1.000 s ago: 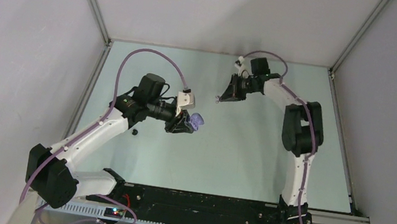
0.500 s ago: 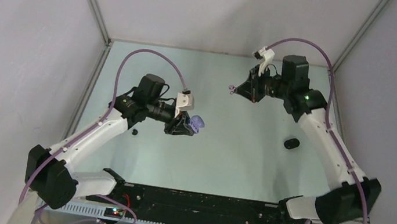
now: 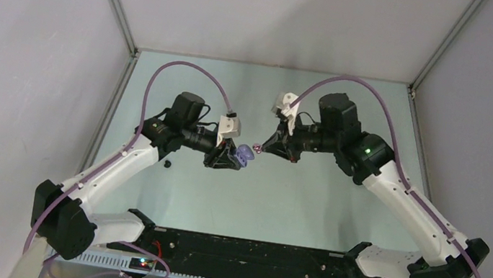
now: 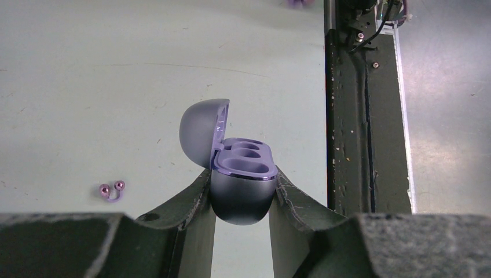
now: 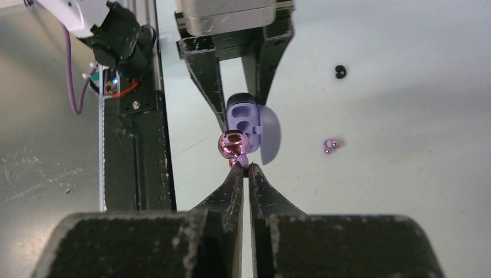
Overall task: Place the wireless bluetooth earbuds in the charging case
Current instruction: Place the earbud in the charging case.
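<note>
My left gripper (image 3: pixel 232 156) is shut on the open pale purple charging case (image 3: pixel 245 154), held above the table. In the left wrist view the case (image 4: pixel 242 194) sits between the fingers with its lid (image 4: pixel 201 128) swung open to the left and both sockets empty. My right gripper (image 5: pixel 248 168) is shut on a pale purple earbud (image 5: pixel 233 143), held right in front of the case (image 5: pixel 243 114). In the top view the right gripper (image 3: pixel 264 150) almost meets the case. A second purple earbud (image 5: pixel 331 145) lies on the table, and it also shows in the left wrist view (image 4: pixel 111 190).
A black earbud (image 3: pixel 167 164) lies on the table by the left arm, and it also shows in the right wrist view (image 5: pixel 340 71). The black base rail (image 3: pixel 249 252) runs along the near edge. Grey walls enclose the table on three sides.
My right arm has swung from the far side of the table toward the left gripper, bringing the purple earbud up to the open case. The left arm has hardly moved.
</note>
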Controlling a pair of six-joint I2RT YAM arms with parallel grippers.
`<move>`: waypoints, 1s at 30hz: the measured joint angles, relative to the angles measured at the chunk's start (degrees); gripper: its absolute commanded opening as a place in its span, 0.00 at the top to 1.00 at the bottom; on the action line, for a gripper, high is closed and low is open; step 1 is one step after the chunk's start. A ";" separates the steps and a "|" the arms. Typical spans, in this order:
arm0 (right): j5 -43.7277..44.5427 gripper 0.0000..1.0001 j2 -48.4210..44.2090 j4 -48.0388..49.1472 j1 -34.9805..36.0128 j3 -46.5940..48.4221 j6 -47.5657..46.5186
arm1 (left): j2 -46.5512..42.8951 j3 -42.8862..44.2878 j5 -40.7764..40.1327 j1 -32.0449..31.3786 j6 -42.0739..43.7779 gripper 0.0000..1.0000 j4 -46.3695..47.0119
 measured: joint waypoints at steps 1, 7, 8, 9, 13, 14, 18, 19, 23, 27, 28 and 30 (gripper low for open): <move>0.31 0.94 0.31 -0.07 1.11 -0.20 -0.37 | 0.00 0.00 0.00 0.00 -0.02 1.00 0.00; 3.10 0.94 2.93 -0.17 5.33 -0.31 -1.60 | -0.02 0.00 -0.09 0.00 -0.04 1.00 0.04; 3.37 0.94 3.21 -0.17 5.66 -0.33 -1.68 | -0.02 0.00 -0.09 0.00 -0.04 1.00 0.04; 3.76 0.94 3.50 -0.04 6.12 -0.46 -1.75 | -0.02 0.00 -0.09 0.00 -0.04 1.00 0.04; 4.59 0.94 3.67 0.48 7.21 -1.68 -1.73 | -0.02 0.00 -0.09 0.00 -0.04 1.00 0.02; 4.87 0.94 3.74 0.72 7.48 -2.01 -1.68 | -0.02 0.00 -0.09 0.00 -0.04 1.00 0.02; 5.97 0.94 4.26 2.12 8.20 -3.04 -1.25 | -0.02 0.00 -0.07 0.00 -0.07 1.00 0.04; 6.29 0.94 4.42 2.51 8.35 -3.28 -1.01 | -0.02 0.00 -0.07 0.00 -0.07 1.00 0.02; 7.65 0.94 4.76 4.09 8.68 -4.09 -0.15 | -0.02 0.00 -0.02 0.00 -0.39 1.00 0.04; 9.11 0.94 4.79 5.68 8.98 -4.37 0.85 | -0.02 0.00 0.04 0.00 -0.50 1.00 0.04; 9.31 0.94 4.81 5.97 9.03 -4.39 1.01 | -0.02 0.00 0.04 0.00 -0.50 1.00 0.02; 9.84 0.94 4.83 6.73 9.11 -4.50 1.31 | -0.02 0.00 0.07 0.00 -0.50 1.00 0.02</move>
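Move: The open charging case, gripped in the left fingers, lies about 6 cm to the right hand's left, level fore and aft and some 6 cm lower; from the left hand it is about 2 cm to the right. On the table some 25 cm below the right hand, a pink earbud lies about 12 cm ahead and 6 cm left, and a black earbud about 16 cm ahead and 16 cm left. Right hand lowers its pinched earbud about 5 cm and 4 cm left towards the open case, held still opposite. ##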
